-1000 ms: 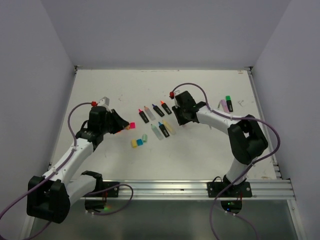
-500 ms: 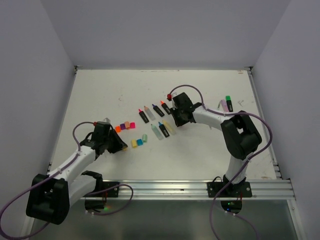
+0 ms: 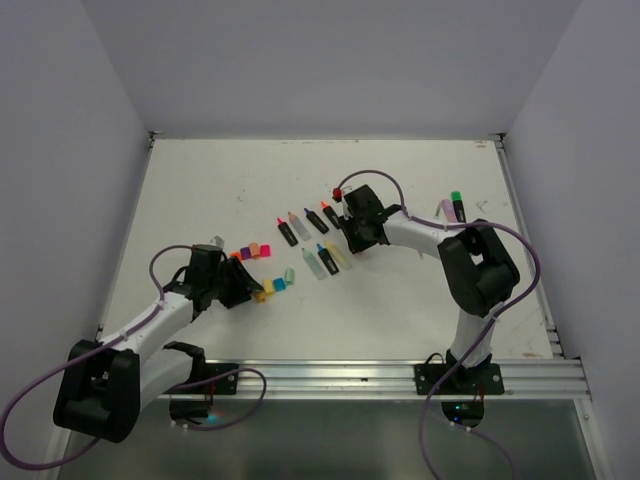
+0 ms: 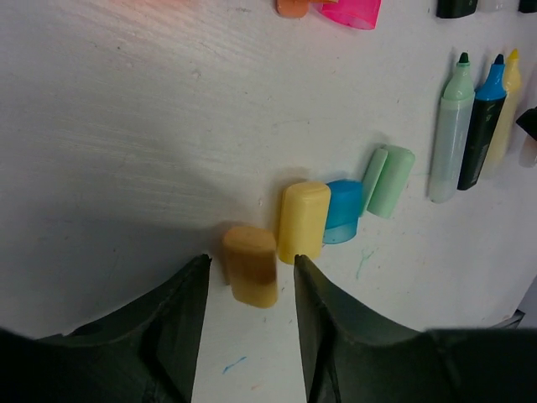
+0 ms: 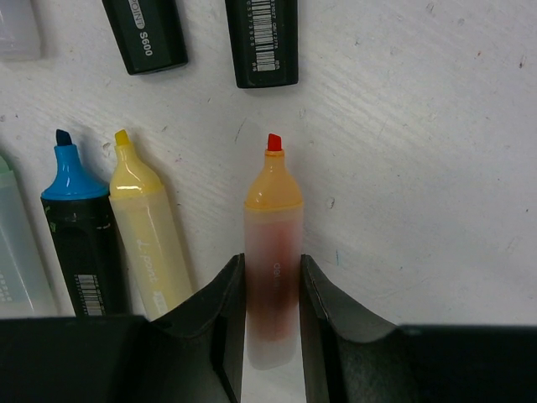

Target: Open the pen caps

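In the left wrist view a pale orange pen cap (image 4: 250,270) lies on the table between the fingertips of my left gripper (image 4: 252,260), which is open with a gap on each side. Beside it lie a yellow cap (image 4: 304,222), a blue cap (image 4: 343,210) and a green cap (image 4: 386,180); pink (image 4: 352,10) and orange (image 4: 294,7) caps lie farther off. My right gripper (image 5: 271,260) is shut on an uncapped pastel orange highlighter (image 5: 273,201) lying on the table. From above, the left gripper (image 3: 250,290) is near the caps and the right gripper (image 3: 350,240) is by the pens.
Uncapped highlighters lie in two rows (image 3: 310,222) (image 3: 325,258) at mid-table. A yellow one (image 5: 151,243) and a blue-tipped black one (image 5: 80,235) lie just left of the held pen. A green-capped highlighter (image 3: 456,207) lies far right. Walls enclose the table.
My left arm pulled back towards the near edge with the pale orange cap, set it down next to the yellow cap and opened its jaws. The right arm shifted slightly left, still gripping.
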`<state>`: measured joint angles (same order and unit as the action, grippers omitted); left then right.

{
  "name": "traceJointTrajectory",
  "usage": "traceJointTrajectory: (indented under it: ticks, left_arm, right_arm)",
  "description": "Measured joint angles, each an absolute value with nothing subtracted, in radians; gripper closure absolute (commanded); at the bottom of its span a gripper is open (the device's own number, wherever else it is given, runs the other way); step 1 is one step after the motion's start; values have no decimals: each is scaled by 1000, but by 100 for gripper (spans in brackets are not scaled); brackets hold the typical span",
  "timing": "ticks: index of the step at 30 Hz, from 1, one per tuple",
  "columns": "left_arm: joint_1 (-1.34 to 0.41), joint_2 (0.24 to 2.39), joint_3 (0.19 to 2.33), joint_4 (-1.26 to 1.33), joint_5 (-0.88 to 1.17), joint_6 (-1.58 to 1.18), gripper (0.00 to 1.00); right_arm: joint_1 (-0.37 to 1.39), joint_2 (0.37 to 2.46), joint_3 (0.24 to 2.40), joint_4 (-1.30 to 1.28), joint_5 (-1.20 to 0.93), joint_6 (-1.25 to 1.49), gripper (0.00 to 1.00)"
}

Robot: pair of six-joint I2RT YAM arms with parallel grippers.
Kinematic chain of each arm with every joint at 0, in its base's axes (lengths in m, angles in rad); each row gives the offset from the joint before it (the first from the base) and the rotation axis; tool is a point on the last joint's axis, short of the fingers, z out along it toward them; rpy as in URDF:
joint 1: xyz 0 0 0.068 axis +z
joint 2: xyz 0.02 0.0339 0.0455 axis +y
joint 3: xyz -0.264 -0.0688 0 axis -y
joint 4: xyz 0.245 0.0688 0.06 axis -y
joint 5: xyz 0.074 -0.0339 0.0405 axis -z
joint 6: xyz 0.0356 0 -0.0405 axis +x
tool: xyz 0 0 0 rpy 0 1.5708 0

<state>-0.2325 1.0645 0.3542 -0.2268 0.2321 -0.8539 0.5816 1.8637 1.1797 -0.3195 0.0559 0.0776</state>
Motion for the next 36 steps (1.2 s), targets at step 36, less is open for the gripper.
traceJointTrajectory:
  ticks: [36]
  left_arm:
    - [-318, 963, 701, -291, 160, -791, 21]
  right_arm:
    - [32, 1761, 1281, -445, 255, 181, 51]
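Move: The right hand still grips the orange pen lying on the table, with the yellow pen about 4 cm to its left. The purple highlighter lies about 11 cm ahead and 26 cm right of this hand; the green-capped marker is some 14 cm ahead and 29 right, the thin green pen 8 ahead and 22 right. All are roughly level with it. The light-orange cap sits between the left hand's part-open fingers, 1 cm right and 1 below; the yellow cap is 2 cm ahead, 3 right. The right hand opens and lets go of the orange pen where it lies, then lifts about 7 cm and sweeps some 25 cm right and 7 forward towards the purple highlighter, turning about 45 degrees clockwise, with nothing touched yet. The left hand spreads its fingers wide around the light-orange cap while easing up, then rises clear to about 15 cm and goes 6 or 7 forward, its fingertips tilting up and outward. ##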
